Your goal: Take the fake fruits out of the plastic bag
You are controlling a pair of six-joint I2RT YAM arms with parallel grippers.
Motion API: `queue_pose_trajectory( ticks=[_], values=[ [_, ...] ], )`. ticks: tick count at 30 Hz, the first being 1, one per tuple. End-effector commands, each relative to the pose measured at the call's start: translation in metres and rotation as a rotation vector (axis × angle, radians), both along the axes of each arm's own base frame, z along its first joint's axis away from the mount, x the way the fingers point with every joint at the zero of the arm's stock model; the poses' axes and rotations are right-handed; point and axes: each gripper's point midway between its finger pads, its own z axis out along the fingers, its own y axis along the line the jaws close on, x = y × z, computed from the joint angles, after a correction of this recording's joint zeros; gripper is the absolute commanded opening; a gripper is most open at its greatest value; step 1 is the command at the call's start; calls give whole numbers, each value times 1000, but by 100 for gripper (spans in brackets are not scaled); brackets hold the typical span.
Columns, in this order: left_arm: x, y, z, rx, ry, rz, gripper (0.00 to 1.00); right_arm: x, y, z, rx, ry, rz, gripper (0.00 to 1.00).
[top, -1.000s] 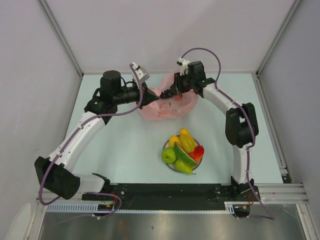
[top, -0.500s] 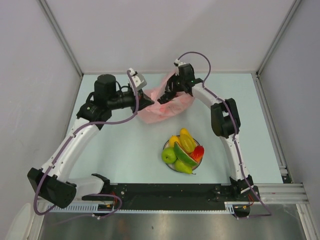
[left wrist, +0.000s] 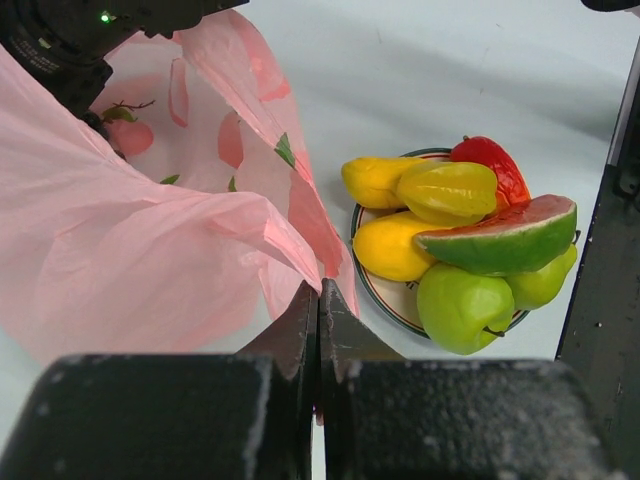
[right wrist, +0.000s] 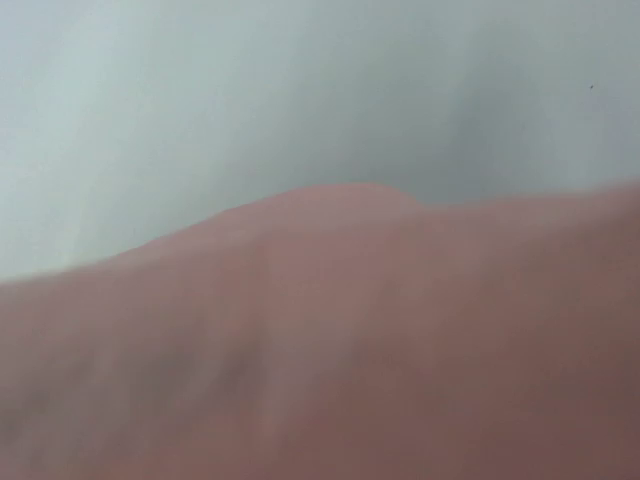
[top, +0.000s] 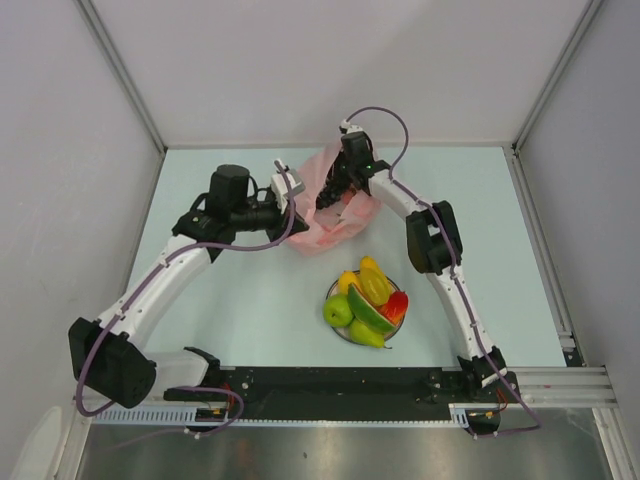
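The pink plastic bag point(top: 330, 225) lies crumpled at the back middle of the table. My left gripper point(top: 292, 200) is shut on its near edge, and the left wrist view shows the film point(left wrist: 130, 250) pinched between the closed fingertips of that gripper point(left wrist: 320, 300). My right gripper point(top: 335, 188) reaches down into the bag's mouth; pink film blurs the lower part of the right wrist view, hiding its fingers. Fake fruits are piled on a plate point(left wrist: 379, 299): green apple point(left wrist: 462, 308), watermelon slice point(left wrist: 500, 235), yellow mangoes point(left wrist: 390, 245), green pear point(left wrist: 540, 280). A bunch of dark grapes is inside the bag.
The plate of fruit point(top: 365, 305) stands in front of the bag, towards the arm bases. The right arm's black elbow point(top: 425, 240) hangs over the table to the right of the bag. Grey walls enclose the table on three sides.
The right gripper has swung left and down into the bag's mouth. The left gripper has shifted slightly right with the bag's edge, bunching the bag up.
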Motion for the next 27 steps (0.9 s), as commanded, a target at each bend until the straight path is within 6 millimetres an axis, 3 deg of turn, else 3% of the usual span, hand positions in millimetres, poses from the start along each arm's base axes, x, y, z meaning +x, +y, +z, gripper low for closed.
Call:
queue_pose_trajectory(
  ticks=[1, 7, 13, 15, 16, 18, 19, 23, 24, 26, 27],
  values=[
    [-1, -7, -2, 5, -26, -37, 0, 18, -11, 0, -22, -37, -92, 68],
    [4, -9, -11, 5, 12, -18, 0, 26, -14, -15, -22, -38, -127, 64],
    [8, -9, -14, 22, 30, -9, 0, 32, -14, -17, 15, -35, -136, 55],
    [9, -9, -14, 20, 33, -7, 1, 35, -16, -17, 25, -39, -139, 42],
    [9, -10, -14, 18, 36, -7, 0, 36, -15, -15, 28, -49, -129, 30],
    [12, -10, -12, 17, 34, 0, 0, 37, -14, -9, 43, -53, -117, 15],
    [14, -10, -12, 17, 32, 1, 0, 36, -12, -5, 59, -54, -96, 0],
    [24, -8, -9, -17, 53, 50, 0, 27, -2, 22, 106, -67, -15, 0],
    [25, -8, -10, -26, 66, 61, 0, 26, -2, 39, 115, -85, 6, 0],
    [31, -8, -5, -63, 82, 89, 0, 16, 1, 46, 116, -81, 57, 0],
    [34, -8, -2, -78, 81, 102, 0, 9, 4, 67, 140, -93, 92, 0]
  ],
)
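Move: The right hand, fingers spread at the bag's far end, has the film there about 2 cm ahead and 2 cm below it; a dark fruit still in the bag lies some 5 cm back and 6 cm to its left. From the left hand, still gripping the near corner of the bag's mouth, that far film is roughly 33 cm ahead, 19 cm right and 20 cm lower; the fruit plate sits about 8 cm back, 22 cm right and 22 cm below. The right fingers shut almost completely, seeming to pinch the film at the bag's far end, after the hand pushes a good 2 cm forward and about as far down; it then eases up slightly and begins to draw back. Meanwhile the left hand keeps its grip on the bag's mouth and sinks about 3 cm, creeping a little forward. ##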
